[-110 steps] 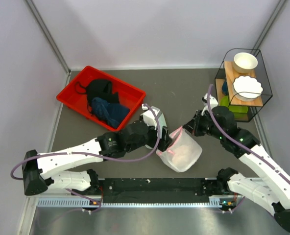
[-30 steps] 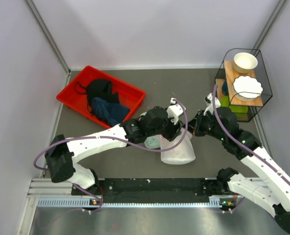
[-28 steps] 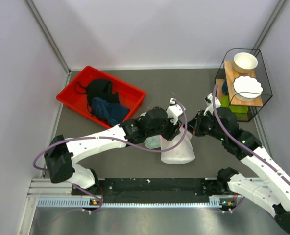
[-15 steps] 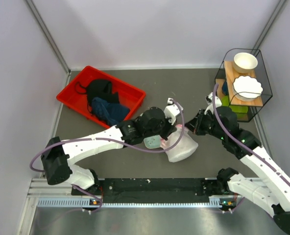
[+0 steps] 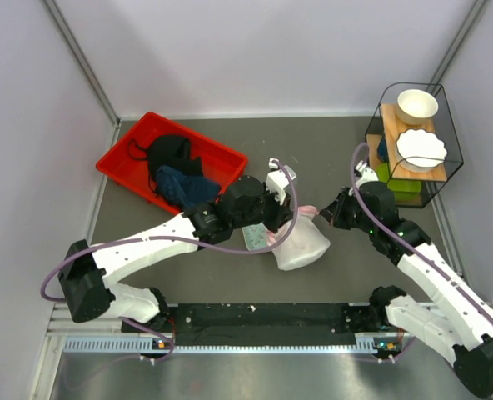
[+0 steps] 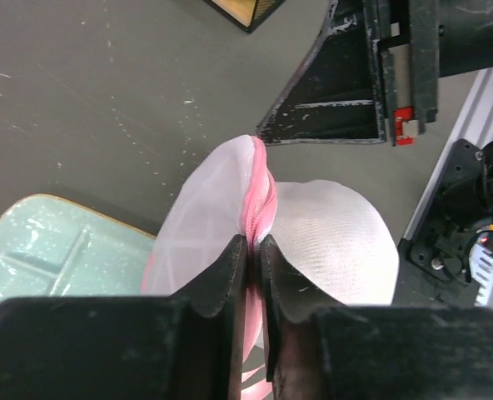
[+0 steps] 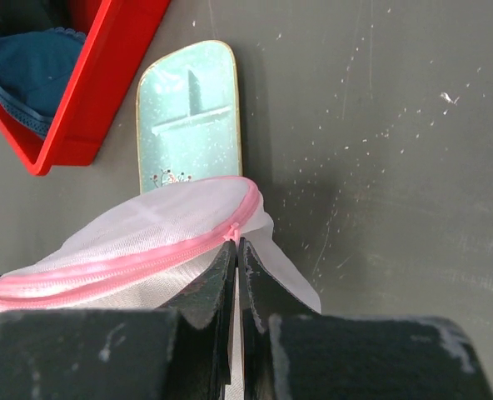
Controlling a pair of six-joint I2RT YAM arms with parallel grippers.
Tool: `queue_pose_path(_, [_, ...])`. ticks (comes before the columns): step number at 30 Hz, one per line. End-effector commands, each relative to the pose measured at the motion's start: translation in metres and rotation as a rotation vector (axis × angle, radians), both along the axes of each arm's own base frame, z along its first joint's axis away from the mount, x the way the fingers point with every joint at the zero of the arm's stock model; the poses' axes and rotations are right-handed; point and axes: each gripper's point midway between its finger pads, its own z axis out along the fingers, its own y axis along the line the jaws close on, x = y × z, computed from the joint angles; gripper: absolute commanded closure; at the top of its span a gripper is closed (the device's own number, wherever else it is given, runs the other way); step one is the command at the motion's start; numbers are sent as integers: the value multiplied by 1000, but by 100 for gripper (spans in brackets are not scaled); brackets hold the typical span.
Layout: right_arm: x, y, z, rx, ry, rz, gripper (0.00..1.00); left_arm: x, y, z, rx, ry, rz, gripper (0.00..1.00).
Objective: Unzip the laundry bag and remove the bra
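The laundry bag (image 5: 303,246) is a white mesh pouch with pink zipper trim, held up above the table between both arms. My left gripper (image 5: 286,227) is shut on the pink trim at the bag's left end; in the left wrist view its fingers (image 6: 230,275) pinch the pink seam (image 6: 260,187). My right gripper (image 5: 317,213) is shut at the bag's right end, its tips (image 7: 235,242) closed on the pink zipper pull (image 7: 231,231). The zipper line (image 7: 122,262) looks closed along the bag. The bra is hidden.
A mint green tray (image 5: 254,238) lies under the bag's left side. At the back left, a red tray (image 5: 117,171) holds a black garment (image 5: 170,152) and a dark blue cloth (image 5: 184,188). A wire rack (image 5: 413,142) with white bowls stands at the back right.
My left gripper has closed on the bag's pink trim and drawn back left. The bag's left end has followed it. My right gripper keeps its hold.
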Motion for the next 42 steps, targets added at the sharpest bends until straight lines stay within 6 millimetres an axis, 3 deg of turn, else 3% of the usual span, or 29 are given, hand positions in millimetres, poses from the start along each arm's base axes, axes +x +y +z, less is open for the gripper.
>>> queue_pose_path(1, [17, -3, 16, -1, -83, -28, 100, -2, -11, 36, -128, -45, -34, 68])
queue_pose_path(2, [17, -2, 23, 10, -98, -21, 100, -2, -10, 33, -119, -40, -34, 42])
queue_pose_path(4, [13, -2, 31, 21, -110, -15, 100, -4, -7, 32, -102, -35, -32, 26])
queue_pose_path(5, [10, -2, 41, 31, -128, -9, 100, -4, -5, 35, -106, -40, -31, 24])
queue_pose_path(10, [-4, 3, 59, 48, -145, 25, 100, -2, -1, 50, -121, -61, -17, 21])
queue_pose_path(16, [-16, 12, 80, 70, -173, 54, 100, -11, -22, 50, -106, 26, -78, 16])
queue_pose_path(22, [-17, 13, 75, 62, -163, 55, 100, -18, -30, 38, -108, 125, 31, 16])
queue_pose_path(26, [-13, 9, 67, 26, -157, 42, 100, -16, -18, 38, -168, 180, 149, 15])
queue_pose_path(27, [-12, 8, 64, 11, -157, 45, 100, -15, -13, 27, -174, 195, 181, 15])
queue_pose_path(29, [-6, 2, 56, -32, -153, 13, 100, -14, -1, 26, -222, 246, 263, 15])
queue_pose_path(30, [-4, -1, 53, -52, -153, 10, 100, -15, 8, 8, -197, 286, 308, 16])
queue_pose_path(32, [-2, -3, 47, -79, -146, 2, 100, -23, 18, -9, -222, 388, 361, 16])
queue_pose_path(34, [0, -3, 47, -84, -145, -1, 100, -32, 15, -14, -289, 484, 372, 16])
queue_pose_path(35, [0, -2, 45, -88, -140, 2, 100, -39, 16, -29, -284, 529, 363, 15])
queue_pose_path(37, [1, -2, 46, -89, -141, 6, 100, -46, 13, -35, -322, 615, 372, 16])
queue_pose_path(38, [1, -1, 47, -88, -144, 8, 100, -53, 12, -51, -301, 654, 359, 15])
queue_pose_path(40, [1, -1, 46, -89, -141, 8, 100, -54, 2, -49, -374, 706, 339, 16])
queue_pose_path(42, [1, -1, 47, -88, -144, 10, 100, -62, -2, -68, -364, 765, 324, 17])
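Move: My left fingers are shut on the laundry bag's pink zip edge. The bag's middle hangs roughly 4 cm to their right, 3 cm back and 8 cm below. The green tray lies about 6 cm left of this hand, 5 cm ahead and 18 cm down; the red bin is about 30 cm left and 17 cm ahead. My right fingers pinch the zip edge farther along, with the bag's middle about 4 cm left, 4 cm back and 6 cm below. I open my left fingers wide and let go of the pink edge, rise about 3.5 cm while easing a little to the right, then sweep down some 11 cm, back and left to beside the bag's left side, the wrist tipping down and turning counter-clockwise. My right hand keeps its pinch and lifts the bag nearly 5 cm, then sinks back about 2 cm. ##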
